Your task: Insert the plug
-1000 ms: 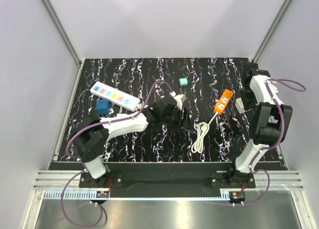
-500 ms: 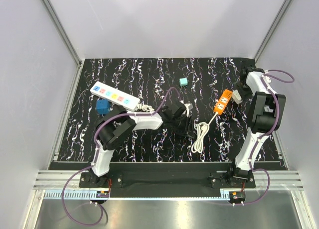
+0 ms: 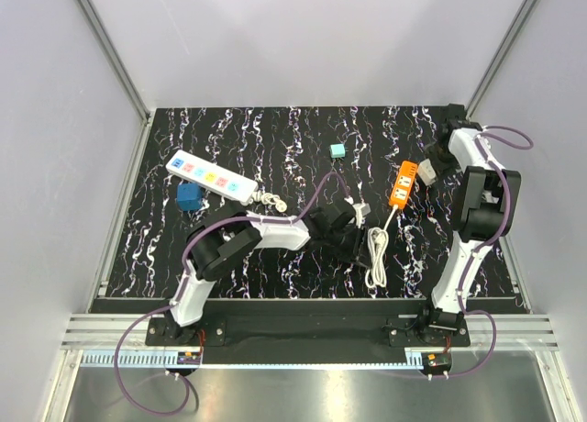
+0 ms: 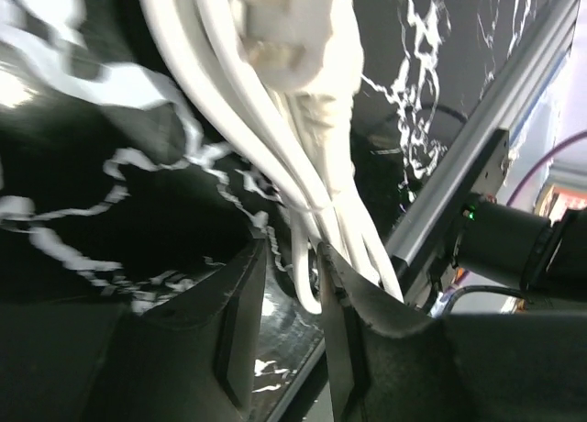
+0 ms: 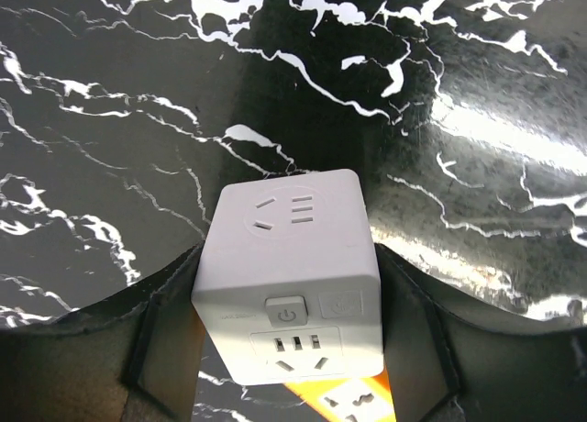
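Observation:
The plug [image 5: 289,257], a white cube with sockets and a power button, sits between my right gripper's [image 5: 286,261] fingers, shut on its sides. It hangs just above the far end of the orange power strip [image 5: 358,399]. From above, the plug [image 3: 428,172] is at the strip's [image 3: 404,185] upper right end. My left gripper [image 3: 358,224] is at the strip's coiled white cord [image 3: 376,257]. In the left wrist view its fingers [image 4: 240,321] are partly open around a loop of that cord [image 4: 307,275].
A white strip with coloured buttons [image 3: 209,176] lies at the back left, its cord end [image 3: 271,201] beside it. A blue block [image 3: 189,198] sits below it and a tiny teal cube [image 3: 337,151] at the back middle. The table's metal front rail [image 4: 477,138] runs close to the left gripper.
My left gripper swung right onto the coiled cord and partly closed around it, dragging the coil right. The right gripper carried the plug left, up to the orange strip's far end.

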You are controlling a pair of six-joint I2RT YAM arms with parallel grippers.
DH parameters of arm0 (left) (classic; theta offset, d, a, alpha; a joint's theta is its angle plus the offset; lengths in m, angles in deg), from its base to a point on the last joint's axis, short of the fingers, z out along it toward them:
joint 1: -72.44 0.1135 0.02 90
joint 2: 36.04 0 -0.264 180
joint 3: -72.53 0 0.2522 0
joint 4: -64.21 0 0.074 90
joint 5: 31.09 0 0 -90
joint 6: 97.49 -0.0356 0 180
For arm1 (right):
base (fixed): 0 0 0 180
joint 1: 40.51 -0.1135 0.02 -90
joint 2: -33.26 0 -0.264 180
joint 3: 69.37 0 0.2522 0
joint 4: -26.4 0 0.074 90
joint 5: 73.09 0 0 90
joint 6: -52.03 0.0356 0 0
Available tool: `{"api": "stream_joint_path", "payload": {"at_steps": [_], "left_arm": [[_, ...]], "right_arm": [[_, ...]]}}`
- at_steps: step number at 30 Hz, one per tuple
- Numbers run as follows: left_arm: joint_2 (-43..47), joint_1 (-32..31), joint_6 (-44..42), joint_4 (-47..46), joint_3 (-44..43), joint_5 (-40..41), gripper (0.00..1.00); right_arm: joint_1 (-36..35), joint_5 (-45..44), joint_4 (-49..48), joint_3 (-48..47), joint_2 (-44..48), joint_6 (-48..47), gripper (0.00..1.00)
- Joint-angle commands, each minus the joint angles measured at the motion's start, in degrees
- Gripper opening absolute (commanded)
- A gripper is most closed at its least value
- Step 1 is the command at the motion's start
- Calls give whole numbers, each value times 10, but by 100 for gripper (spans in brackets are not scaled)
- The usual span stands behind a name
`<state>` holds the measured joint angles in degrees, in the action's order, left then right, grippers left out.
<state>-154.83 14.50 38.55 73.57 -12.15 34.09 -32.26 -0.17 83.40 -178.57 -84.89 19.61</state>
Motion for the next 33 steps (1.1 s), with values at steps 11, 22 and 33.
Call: {"api": "stream_joint_path", "payload": {"at_steps": [11,22,33], "left_arm": [[291,93,-147,236,25,168,99],[449,136,-289,412,11,236,99],[477,144,-322,425,47,302,99]], "right_arm": [[-36,-21,301,-110,87,370,0],[-118,-1,422,-286,-16,537,0],[-121,-17,468,-283,-46,635,0]]}}
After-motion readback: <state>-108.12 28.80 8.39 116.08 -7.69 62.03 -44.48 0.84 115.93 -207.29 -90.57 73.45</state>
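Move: The left fingers are part-open right at the bundled cable, whose middle is about 4 cm to the right and 2 cm ahead. The white pronged block, hidden under the arm, lies some 39 cm left and 16 cm ahead; the white strip's knotted cord end is 24 cm left and 21 cm ahead. The right hand holds the socket cube. From it, the orange strip's middle is about 6 cm left, 2 cm back and 4 cm lower; the green block is 26 cm left, 10 cm ahead. Leftward and up, after barely a start back, the left hand comes free of the cable and opens wide, travelling about 24 cm left, 17 cm up and a little forward towards the pronged block while its fingers tilt to point more downward. The right hand, keeping its grip on the socket cube, rises and draws back slightly, swings left over the orange strip, then sinks about 3 cm, turning clockwise some 35 degrees. ##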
